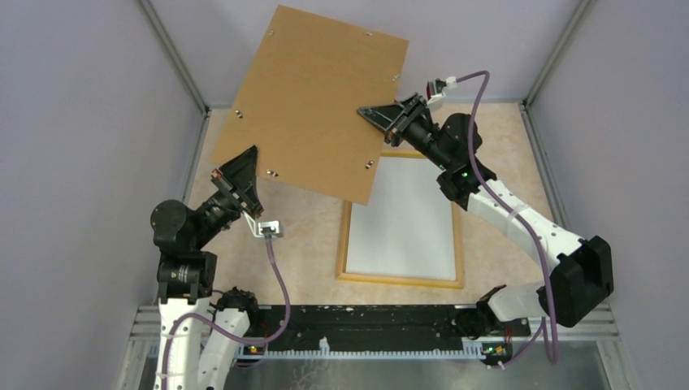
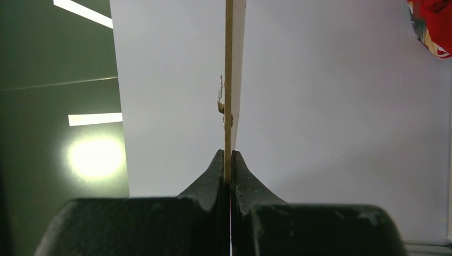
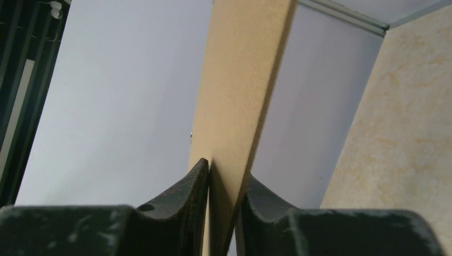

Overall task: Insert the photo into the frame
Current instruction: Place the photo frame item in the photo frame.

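Note:
The frame [image 1: 344, 244] lies flat on the table with its pale wood back up. Inside it rests the photo [image 1: 402, 219], plain white back up. A brown fibreboard backing panel [image 1: 317, 97] hangs tilted in the air over the frame's far end. My left gripper [image 1: 246, 154] is shut on the panel's lower left edge; in the left wrist view that gripper [image 2: 228, 156] pinches the thin panel edge [image 2: 228, 80]. My right gripper [image 1: 367, 112] grips the panel's right edge. The right wrist view shows that gripper [image 3: 224, 172] with the panel [image 3: 240, 80] slanting between its fingers, both touching it.
Pale lilac walls close in the table [image 1: 309, 236] on the left, right and far side. A black rail [image 1: 366, 321] with both arm bases runs along the near edge. Small metal tabs dot the panel's rim.

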Controlling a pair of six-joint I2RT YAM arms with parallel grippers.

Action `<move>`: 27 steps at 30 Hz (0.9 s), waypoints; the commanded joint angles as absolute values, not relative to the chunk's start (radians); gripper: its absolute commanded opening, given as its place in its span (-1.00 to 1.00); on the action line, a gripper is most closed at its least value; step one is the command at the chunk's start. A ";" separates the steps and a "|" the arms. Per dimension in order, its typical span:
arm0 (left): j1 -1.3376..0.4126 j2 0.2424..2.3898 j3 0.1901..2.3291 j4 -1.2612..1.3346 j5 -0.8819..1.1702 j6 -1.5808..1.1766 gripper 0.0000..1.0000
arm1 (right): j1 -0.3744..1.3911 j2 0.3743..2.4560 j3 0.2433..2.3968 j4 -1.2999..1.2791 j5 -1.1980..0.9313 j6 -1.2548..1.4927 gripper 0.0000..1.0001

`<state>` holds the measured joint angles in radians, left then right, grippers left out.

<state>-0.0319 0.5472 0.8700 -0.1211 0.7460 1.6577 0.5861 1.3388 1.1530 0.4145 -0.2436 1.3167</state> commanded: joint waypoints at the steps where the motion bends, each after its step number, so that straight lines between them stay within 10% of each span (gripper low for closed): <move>1: -0.029 0.531 0.927 -0.052 0.776 1.664 -1.00 | 0.582 1.340 1.213 0.538 -0.288 1.312 -0.73; 3: -0.029 0.531 0.927 -0.093 0.790 1.667 -1.00 | 0.583 1.324 1.214 0.530 -0.276 1.285 -0.89; 7: -0.029 0.530 0.917 -0.160 0.809 1.662 0.21 | 0.573 1.295 1.217 0.464 -0.263 1.228 -1.00; 13: -0.030 0.542 0.915 -0.179 0.785 1.598 0.96 | 0.510 1.282 1.100 0.613 -0.294 1.298 -1.00; 27: -0.028 0.868 1.197 -0.702 0.723 1.056 0.97 | 0.150 1.148 0.920 0.329 -0.744 1.174 -1.00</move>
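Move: Between my hands hangs the brown backing board: its middle lies about 11 cm left and 3 cm ahead of my right hand, whose fingers straddle its right edge. Below that hand, some 42 cm down, lies the frame with the white-backed photo, about 8 cm back and 7 cm to the right; the red cloth is 22 cm ahead, 2 cm left, equally low. From my left hand, which still pinches the board, its middle is 12 cm ahead and 12 cm right. I finish closing my right fingers on the board's edge, then open my left fingers wide and let go of its corner, handing it over. My right hand first all but stays, then carries the board about 9 cm right and 5 cm down, over the frame, while my emptied left hand sinks 7 cm and eases forward, tipping down some 40 degrees. ##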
